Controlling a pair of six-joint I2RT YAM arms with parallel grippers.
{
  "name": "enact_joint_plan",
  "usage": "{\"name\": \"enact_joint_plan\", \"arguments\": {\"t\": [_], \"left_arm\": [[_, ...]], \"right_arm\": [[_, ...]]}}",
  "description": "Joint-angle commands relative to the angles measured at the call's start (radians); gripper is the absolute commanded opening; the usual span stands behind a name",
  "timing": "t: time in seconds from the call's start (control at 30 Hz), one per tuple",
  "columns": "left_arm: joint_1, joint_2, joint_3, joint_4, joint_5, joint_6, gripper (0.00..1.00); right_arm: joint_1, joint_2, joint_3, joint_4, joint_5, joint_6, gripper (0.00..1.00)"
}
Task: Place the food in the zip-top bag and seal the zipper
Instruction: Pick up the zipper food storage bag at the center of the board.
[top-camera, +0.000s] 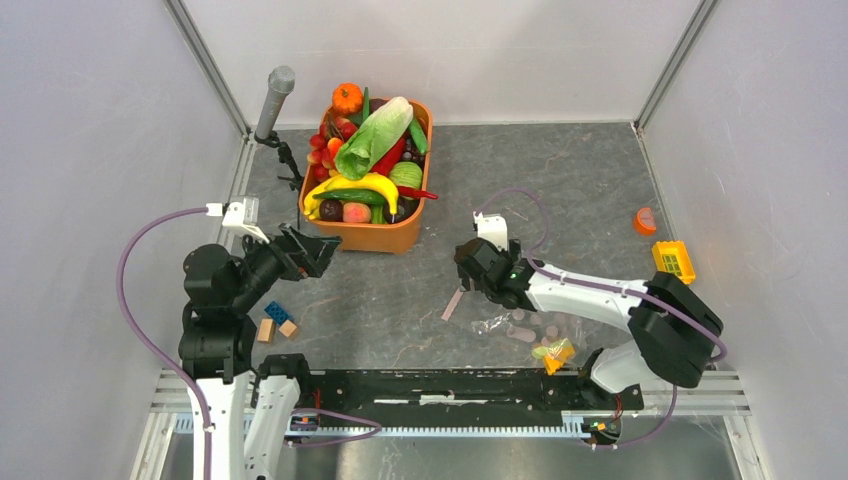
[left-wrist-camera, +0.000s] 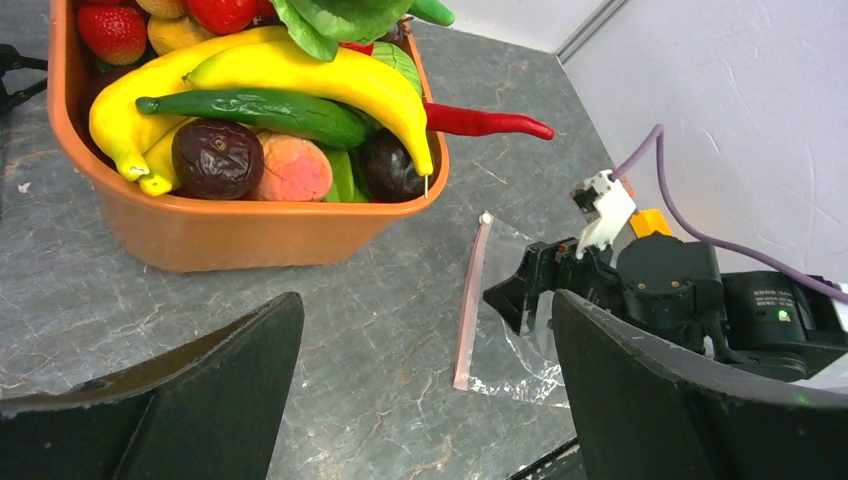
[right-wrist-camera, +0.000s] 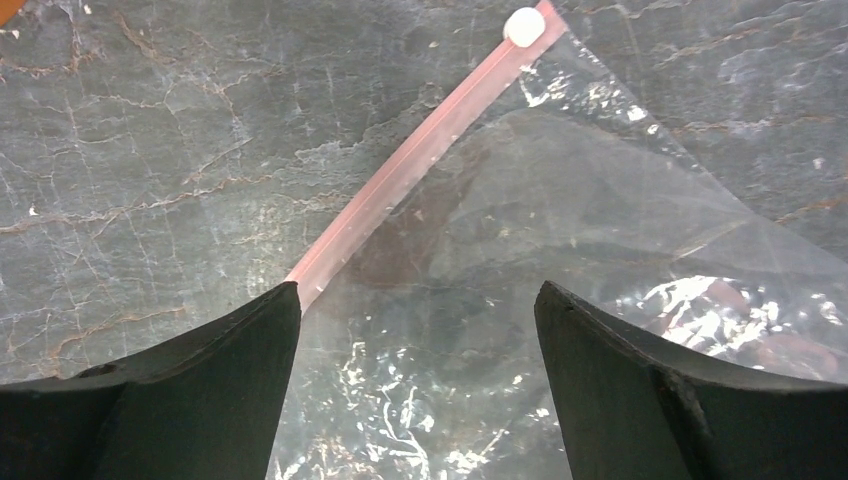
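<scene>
The food lies heaped in an orange tub: a green-and-white cabbage, a yellow banana, a slim green vegetable and a red chili poking over the rim. The clear zip-top bag lies flat on the table, its pink zipper ending in a white slider. My right gripper hovers open just over the bag, its left finger by the zipper's near end. My left gripper stands open in front of the tub, empty.
Small wooden and blue blocks lie by the left arm. A yellow-orange wedge sits near the right base. A yellow crate and an orange piece are at the right wall. A grey cylinder on a stand rises left of the tub.
</scene>
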Motion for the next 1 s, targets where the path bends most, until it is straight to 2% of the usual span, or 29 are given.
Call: {"name": "enact_joint_plan", "arguments": {"t": [0.0, 0.1, 0.27, 0.53, 0.7, 0.8, 0.87, 0.97], "left_arm": [[-0.002, 0.003, 0.000, -0.004, 0.021, 0.053, 1.00], [-0.003, 0.000, -0.003, -0.006, 0.016, 0.054, 1.00], [-0.004, -0.007, 0.007, -0.021, 0.012, 0.060, 1.00], [-0.007, -0.009, 0.017, -0.039, 0.004, 0.075, 1.00], [-0.008, -0.010, 0.015, -0.038, 0.008, 0.073, 1.00], [-0.008, -0.006, 0.018, -0.038, 0.027, 0.070, 1.00], [-0.007, 0.000, 0.020, -0.038, 0.047, 0.073, 1.00], [-0.007, -0.001, 0.022, -0.038, 0.065, 0.078, 1.00]], "right_arm": [[0.013, 0.067, 0.091, 0.011, -0.025, 0.045, 0.93], [0.025, 0.147, 0.143, -0.017, 0.010, 0.085, 0.92], [0.072, 0.277, 0.220, -0.194, 0.170, 0.234, 0.85], [0.074, 0.318, 0.131, -0.157, 0.150, 0.282, 0.74], [0.073, 0.290, 0.049, -0.078, 0.120, 0.301, 0.48], [0.067, 0.253, 0.010, -0.015, 0.099, 0.273, 0.23], [0.059, 0.235, -0.009, 0.031, 0.072, 0.234, 0.18], [0.047, 0.211, -0.039, 0.084, 0.044, 0.189, 0.05]]}}
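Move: The middle of the bag's pink zipper strip lies about 3 cm left of the right hand, level with it fore and aft and some 5 cm below. The strip's slider end is roughly 8 cm ahead and 3 cm right. The orange bin's middle stands around 16 cm ahead and 22 cm left; the yellow wrapper lies about 19 cm back and 13 cm right. From the left hand, the strip's middle is some 30 cm right, 2 cm ahead and 30 cm below. The right fingertips close from wide open and pinch the bag's zipper strip near its middle. To get there the hand first slides about 3 cm left over the strip, then sinks onto it while easing back to the right by a centimetre or two, some 4.5 cm down in all, the wrist turning about 10 degrees clockwise. ##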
